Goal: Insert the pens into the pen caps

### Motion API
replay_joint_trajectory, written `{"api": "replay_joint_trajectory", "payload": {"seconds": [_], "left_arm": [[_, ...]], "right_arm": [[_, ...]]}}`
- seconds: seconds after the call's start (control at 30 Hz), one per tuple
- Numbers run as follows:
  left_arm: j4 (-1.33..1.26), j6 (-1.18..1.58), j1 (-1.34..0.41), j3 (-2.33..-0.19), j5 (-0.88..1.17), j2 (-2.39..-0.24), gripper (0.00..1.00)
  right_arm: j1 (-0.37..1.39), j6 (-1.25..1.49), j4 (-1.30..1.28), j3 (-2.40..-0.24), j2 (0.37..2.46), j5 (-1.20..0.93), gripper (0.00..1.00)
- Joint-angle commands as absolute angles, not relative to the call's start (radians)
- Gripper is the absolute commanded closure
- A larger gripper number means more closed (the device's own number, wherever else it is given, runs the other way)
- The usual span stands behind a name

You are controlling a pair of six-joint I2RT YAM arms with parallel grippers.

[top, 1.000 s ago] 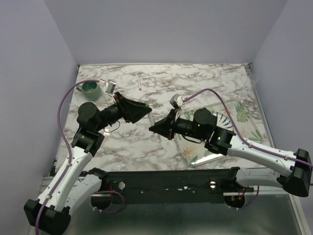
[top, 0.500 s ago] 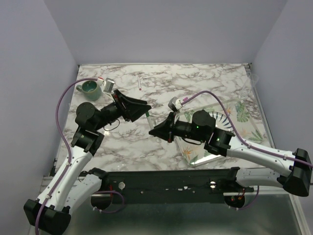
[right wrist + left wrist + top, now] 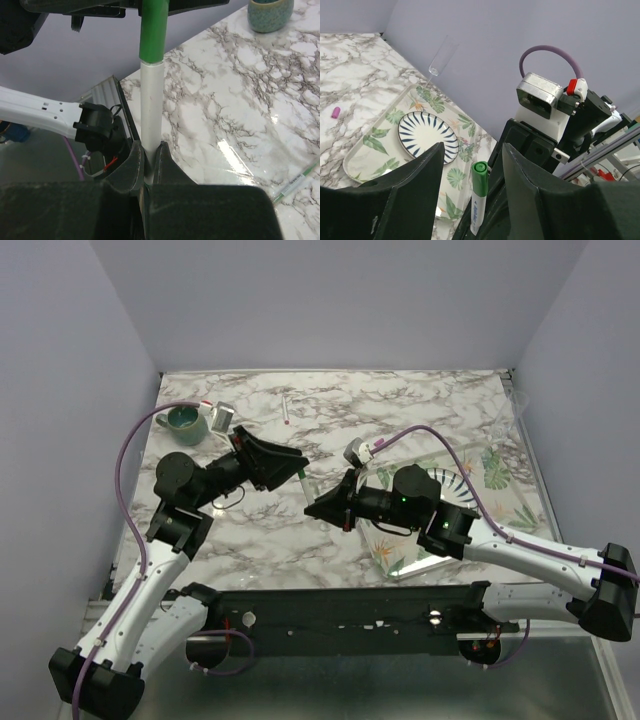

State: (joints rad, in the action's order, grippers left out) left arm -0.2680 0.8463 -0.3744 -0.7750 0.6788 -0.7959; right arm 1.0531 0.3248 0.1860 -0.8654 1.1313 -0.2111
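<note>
A white pen stands upright with my right gripper shut on its barrel. A green pen cap sits on its upper end. In the left wrist view the same green cap shows between the fingers of my left gripper, which are open with a gap on each side. From above, the pen spans between the left gripper and the right gripper. A second pen with a red end lies at the back. A third pen lies on the table. A small pink cap rests on the marble.
A teal mug stands at the back left. A leaf-patterned tray on the right holds a striped plate. A clear tall glass stands beyond the tray, near the right wall.
My left gripper's jaws have narrowed around the green cap and it has barely moved. The right gripper has kept its grip and barely moved.
</note>
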Motion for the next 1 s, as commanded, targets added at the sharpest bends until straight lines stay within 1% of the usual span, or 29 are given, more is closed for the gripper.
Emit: {"api": "replay_joint_trajectory", "payload": {"seconds": [0.0,0.1,0.13,0.23,0.4,0.5,0.53,0.7,0.73,0.8,0.83,0.97], "left_arm": [[-0.296,0.842,-0.377,-0.753,0.724,-0.773,0.42],[-0.293,0.833,-0.377,-0.746,0.723,-0.77,0.46],[-0.293,0.833,-0.377,-0.742,0.721,-0.77,0.49],[-0.295,0.831,-0.377,-0.741,0.718,-0.77,0.51],[-0.299,0.833,-0.377,-0.741,0.716,-0.775,0.51],[-0.311,0.838,-0.376,-0.738,0.724,-0.778,0.59],[-0.311,0.838,-0.376,-0.736,0.727,-0.778,0.65],[-0.318,0.848,-0.377,-0.719,0.741,-0.77,0.82],[-0.321,0.851,-0.376,-0.71,0.745,-0.77,0.9],[-0.325,0.864,-0.376,-0.698,0.752,-0.762,0.97],[-0.328,0.87,-0.377,-0.686,0.753,-0.761,1.0],[-0.345,0.884,-0.377,-0.654,0.762,-0.746,1.0]], "right_arm": [[1.06,0.341,0.213,-0.861,1.14,-0.222,0.99],[1.061,0.344,0.215,-0.859,1.144,-0.221,0.99],[1.06,0.344,0.213,-0.862,1.147,-0.224,0.99],[1.06,0.345,0.215,-0.864,1.152,-0.229,0.99],[1.06,0.342,0.21,-0.867,1.155,-0.23,0.99],[1.062,0.345,0.21,-0.867,1.157,-0.227,0.99],[1.062,0.345,0.212,-0.867,1.157,-0.226,0.99],[1.062,0.353,0.215,-0.871,1.164,-0.23,0.99],[1.062,0.359,0.216,-0.873,1.164,-0.23,0.99],[1.06,0.376,0.222,-0.87,1.158,-0.221,0.99],[1.061,0.391,0.242,-0.865,1.149,-0.207,0.99],[1.06,0.411,0.229,-0.891,1.131,-0.166,0.99]]}}
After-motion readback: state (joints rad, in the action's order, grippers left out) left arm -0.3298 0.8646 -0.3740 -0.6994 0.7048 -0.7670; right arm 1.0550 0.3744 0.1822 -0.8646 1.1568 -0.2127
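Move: Just below the left hand's open fingers, about 2 cm down, 1 cm back and 1 cm right, is the green cap, already on the white pen. The pen's middle lies about 5 cm below that hand, 3 cm back and 1 cm right. The clear pen on the table lies 31 cm below, 6 cm ahead and 2 cm right. From the right hand, which already grips the white pen, the cap is roughly 7 cm up, 4 cm ahead and 1 cm left. Closing around the top end of the green cap, the left fingers go from over half open to nearly shut and pinch it, while the left hand sinks about 1.5 cm and draws back just under 1 cm. The right hand keeps its grip on the white pen and lowers it about 1 cm, with a tilt of a few degrees. ##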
